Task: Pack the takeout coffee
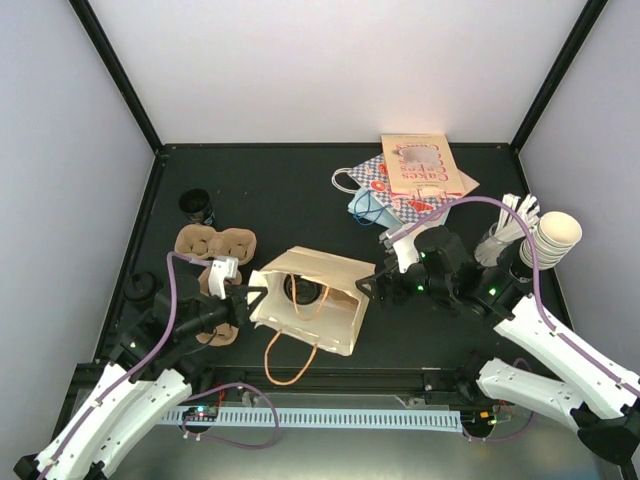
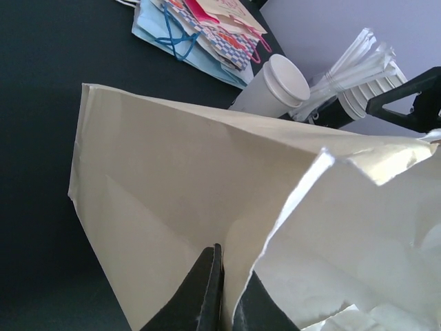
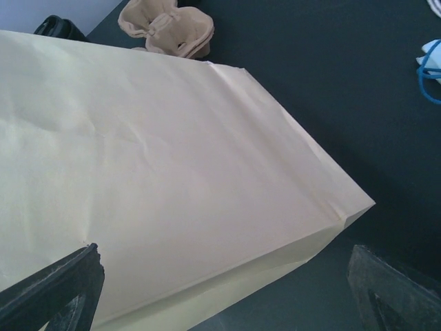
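The tan paper bag (image 1: 335,310) is tilted in the middle of the table, its mouth open toward the front. A round black lid (image 1: 303,290) shows inside the mouth; the takeout coffee's cup body is hidden by the bag. My left gripper (image 1: 252,296) is shut on the bag's left rim, and in the left wrist view its fingers (image 2: 207,293) pinch the paper wall (image 2: 172,179). My right gripper (image 1: 368,286) is open just off the bag's right side. In the right wrist view the bag's flat side (image 3: 172,165) fills the space ahead of my wide-apart fingers (image 3: 55,289).
Brown cup carriers (image 1: 215,242) lie left of the bag, with a small black round object (image 1: 197,207) behind them. Printed gift bags (image 1: 405,180) lie at the back. Stacked cream cups (image 1: 555,235) and wrapped straws (image 1: 510,225) stand at the right.
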Motion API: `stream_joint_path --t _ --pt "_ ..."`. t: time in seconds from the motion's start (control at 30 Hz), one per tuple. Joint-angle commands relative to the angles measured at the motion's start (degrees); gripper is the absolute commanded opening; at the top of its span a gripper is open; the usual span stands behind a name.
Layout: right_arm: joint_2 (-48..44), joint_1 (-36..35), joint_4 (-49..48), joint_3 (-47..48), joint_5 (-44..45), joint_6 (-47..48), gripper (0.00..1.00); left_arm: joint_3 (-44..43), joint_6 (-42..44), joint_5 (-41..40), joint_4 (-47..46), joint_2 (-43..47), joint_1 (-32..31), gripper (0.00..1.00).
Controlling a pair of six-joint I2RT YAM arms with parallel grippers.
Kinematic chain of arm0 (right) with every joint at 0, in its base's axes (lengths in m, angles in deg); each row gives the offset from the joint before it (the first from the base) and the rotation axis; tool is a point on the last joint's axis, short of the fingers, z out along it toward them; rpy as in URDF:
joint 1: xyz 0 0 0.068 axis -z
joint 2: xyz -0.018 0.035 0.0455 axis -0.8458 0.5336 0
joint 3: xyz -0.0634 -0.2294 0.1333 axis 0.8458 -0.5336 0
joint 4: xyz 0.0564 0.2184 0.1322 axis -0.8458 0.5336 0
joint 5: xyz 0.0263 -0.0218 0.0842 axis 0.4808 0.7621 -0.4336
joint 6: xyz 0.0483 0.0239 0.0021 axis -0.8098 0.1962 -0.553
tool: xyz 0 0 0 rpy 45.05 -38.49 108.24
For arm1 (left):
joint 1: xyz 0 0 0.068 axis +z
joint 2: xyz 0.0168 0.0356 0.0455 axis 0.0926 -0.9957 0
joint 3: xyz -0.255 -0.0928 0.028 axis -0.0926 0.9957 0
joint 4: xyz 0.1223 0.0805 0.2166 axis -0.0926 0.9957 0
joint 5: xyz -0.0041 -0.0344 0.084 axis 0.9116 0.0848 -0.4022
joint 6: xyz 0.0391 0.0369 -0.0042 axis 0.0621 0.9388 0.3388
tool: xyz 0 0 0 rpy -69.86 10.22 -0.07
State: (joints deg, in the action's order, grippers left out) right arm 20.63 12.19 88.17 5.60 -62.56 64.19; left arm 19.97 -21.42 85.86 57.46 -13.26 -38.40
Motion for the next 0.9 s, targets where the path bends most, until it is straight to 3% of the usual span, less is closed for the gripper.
stream_joint_path --t 0.0,0.2,0.33,0.57,0.87 --pt "-1.19 0.28 -0.29 2.36 5.52 -0.47 1.0 -0.81 -2.25 -2.02 -1.63 -0.51 -0.18 0.04" --pt "1.09 0.31 4.77 6.85 26.07 -6.6 1.0 -7.09 -5.67 -3.42 0.85 -8.61 -0.23 0.02" --pt "4.78 1.91 9.8 10.26 34.41 -9.92 1.0 -14.3 -5.2 -6.41 4.79 -15.91 -0.09 0.04" --pt "2.18 8.26 10.23 9.36 35.8 -12.71 1.0 -26.36 -2.78 -7.7 8.56 -30.85 1.03 0.06" --pt "-1.24 9.28 9.71 4.46 32.92 -14.65 1.0 -36.81 1.66 -3.05 4.3 -45.13 8.24 0.03"
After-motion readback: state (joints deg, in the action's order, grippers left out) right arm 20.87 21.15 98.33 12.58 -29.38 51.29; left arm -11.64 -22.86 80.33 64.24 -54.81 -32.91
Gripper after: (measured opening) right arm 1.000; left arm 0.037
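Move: The left fingers pinch the left rim of the paper bag, which leans mouth-down towards the robot; its middle is about 11 cm right, 3 ahead and 8 below. Beside it, the cup tray lies some 16 cm left, 4 ahead and 17 below. From the open right hand, the empty paper cup stands about 14 cm ahead, 11 right and 17 below, the bag's middle 13 left, level and 10 below, and the black lid 22 right, 7 ahead and 21 below. Swing the left gripper forward about 11 cm, lifting some 4 cm on the way, with the rim kept pinched and the wrist turning about 20 degrees, to stand the bag up. Meanwhile bring the right gripper away from the bag's right side, rightward about 12 cm and forward 7 towards the paper cup, fingers wide open, turning clockwise some 40 degrees to point mostly forward. ##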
